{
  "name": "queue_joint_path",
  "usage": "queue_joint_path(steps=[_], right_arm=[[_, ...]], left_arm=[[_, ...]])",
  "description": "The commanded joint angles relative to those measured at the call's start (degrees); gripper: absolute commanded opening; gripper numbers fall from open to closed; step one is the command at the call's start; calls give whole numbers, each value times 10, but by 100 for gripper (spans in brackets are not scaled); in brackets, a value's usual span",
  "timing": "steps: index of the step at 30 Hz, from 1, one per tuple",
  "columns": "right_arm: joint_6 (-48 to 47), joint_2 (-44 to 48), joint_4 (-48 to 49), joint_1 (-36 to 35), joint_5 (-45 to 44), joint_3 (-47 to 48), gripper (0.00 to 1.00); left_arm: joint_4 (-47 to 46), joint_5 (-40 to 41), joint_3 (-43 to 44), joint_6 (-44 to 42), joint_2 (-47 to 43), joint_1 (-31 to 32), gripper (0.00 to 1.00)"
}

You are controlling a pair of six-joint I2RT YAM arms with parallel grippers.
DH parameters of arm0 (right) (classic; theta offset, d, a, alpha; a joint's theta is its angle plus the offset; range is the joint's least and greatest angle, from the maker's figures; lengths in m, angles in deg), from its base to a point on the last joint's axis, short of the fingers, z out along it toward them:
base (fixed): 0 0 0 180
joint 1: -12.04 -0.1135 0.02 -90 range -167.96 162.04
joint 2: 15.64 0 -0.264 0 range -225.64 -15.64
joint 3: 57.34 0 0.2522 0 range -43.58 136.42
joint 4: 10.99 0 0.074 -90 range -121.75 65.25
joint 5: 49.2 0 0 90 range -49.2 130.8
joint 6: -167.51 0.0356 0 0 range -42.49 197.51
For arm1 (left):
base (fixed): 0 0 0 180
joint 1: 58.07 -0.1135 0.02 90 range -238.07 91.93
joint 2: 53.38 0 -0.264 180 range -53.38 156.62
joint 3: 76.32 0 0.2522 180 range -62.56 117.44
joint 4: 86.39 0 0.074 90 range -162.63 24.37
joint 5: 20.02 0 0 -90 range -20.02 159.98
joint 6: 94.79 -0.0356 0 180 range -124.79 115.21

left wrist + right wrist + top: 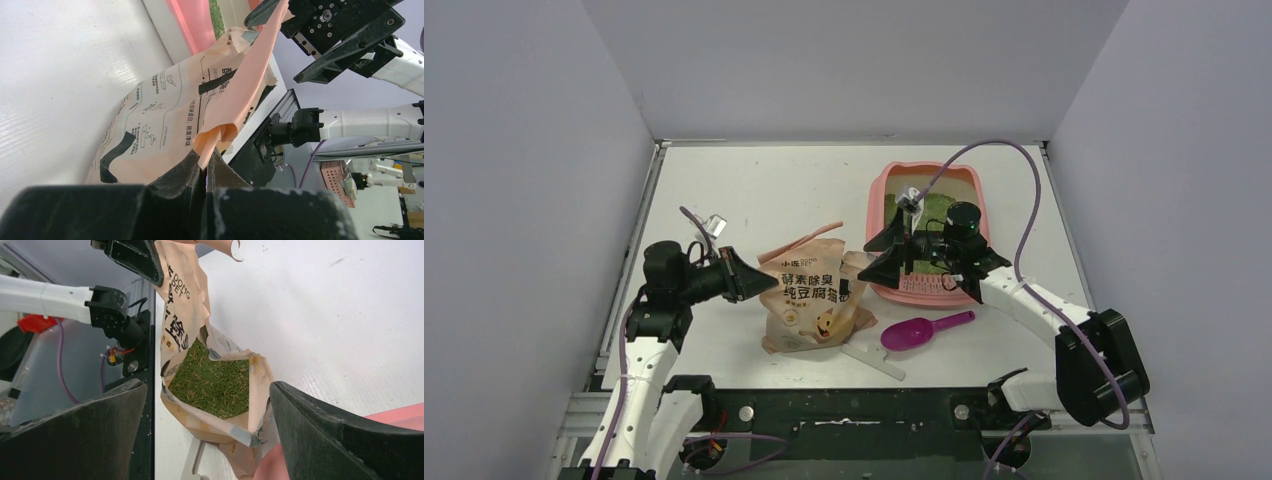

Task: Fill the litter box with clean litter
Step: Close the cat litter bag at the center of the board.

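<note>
The pink litter box [886, 188] sits at the back right, with a patch of green litter [940, 208] inside it. A peach litter bag [809, 300] stands in the middle with its top open, and more litter [212, 382] shows inside it. My left gripper [759, 283] is shut on a loose peach strip [235, 95] of the bag's torn top. The right gripper [879, 255] hangs open over the box's near left corner. Its fingers straddle the bag's mouth [207, 390], and I cannot tell whether they touch it.
A magenta scoop [921, 330] lies on the table in front of the box. A white strip [874, 360] lies beside the bag's base. The black base rail [854, 410] runs along the near edge. Grey walls close in both sides.
</note>
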Motion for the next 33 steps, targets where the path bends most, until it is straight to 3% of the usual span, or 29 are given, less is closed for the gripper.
queue_joint_path(steps=[1, 6, 10, 22, 29, 33], right_arm=[[-115, 16, -10, -6, 17, 10, 100], [-184, 7, -82, -12, 25, 19, 100], [-192, -1, -84, -17, 26, 18, 100], [-246, -2, -150, 4, -58, 45, 100], [-122, -60, -59, -19, -7, 52, 100], [-44, -105, -55, -35, 16, 86, 97]], left_arm=[[-20, -15, 18, 2, -17, -4, 0], [-20, -15, 18, 3, -18, -4, 0], [-20, -15, 16, 4, -18, -4, 0], [-15, -16, 19, 4, -25, -5, 0], [-20, -16, 16, 7, -25, -5, 0], [-21, -13, 15, 12, -28, -6, 0]])
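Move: The cat litter bag's open right-hand corner lies about 6 cm below my right hand, 2 cm to its left and barely 1 cm ahead. From that hand, the scoop's bowl is some 8 cm back and 10 cm right, the bag clip 14 cm back and 3 cm right, both on the table, and the litter box 14 cm ahead and 16 cm right. From my left hand the corner is about 16 cm right, 3 cm ahead and 5 cm lower. With my left fingers still shut on the bag's upper left corner and hardly moving, I lower my right hand about 5 cm over the open right-hand corner, fingers wide open and pointing left. It drifts slightly back, then a little forward, and at the end edges left as the fingertips tip down some 5 to 10 degrees, to bring the rim between the fingers. ##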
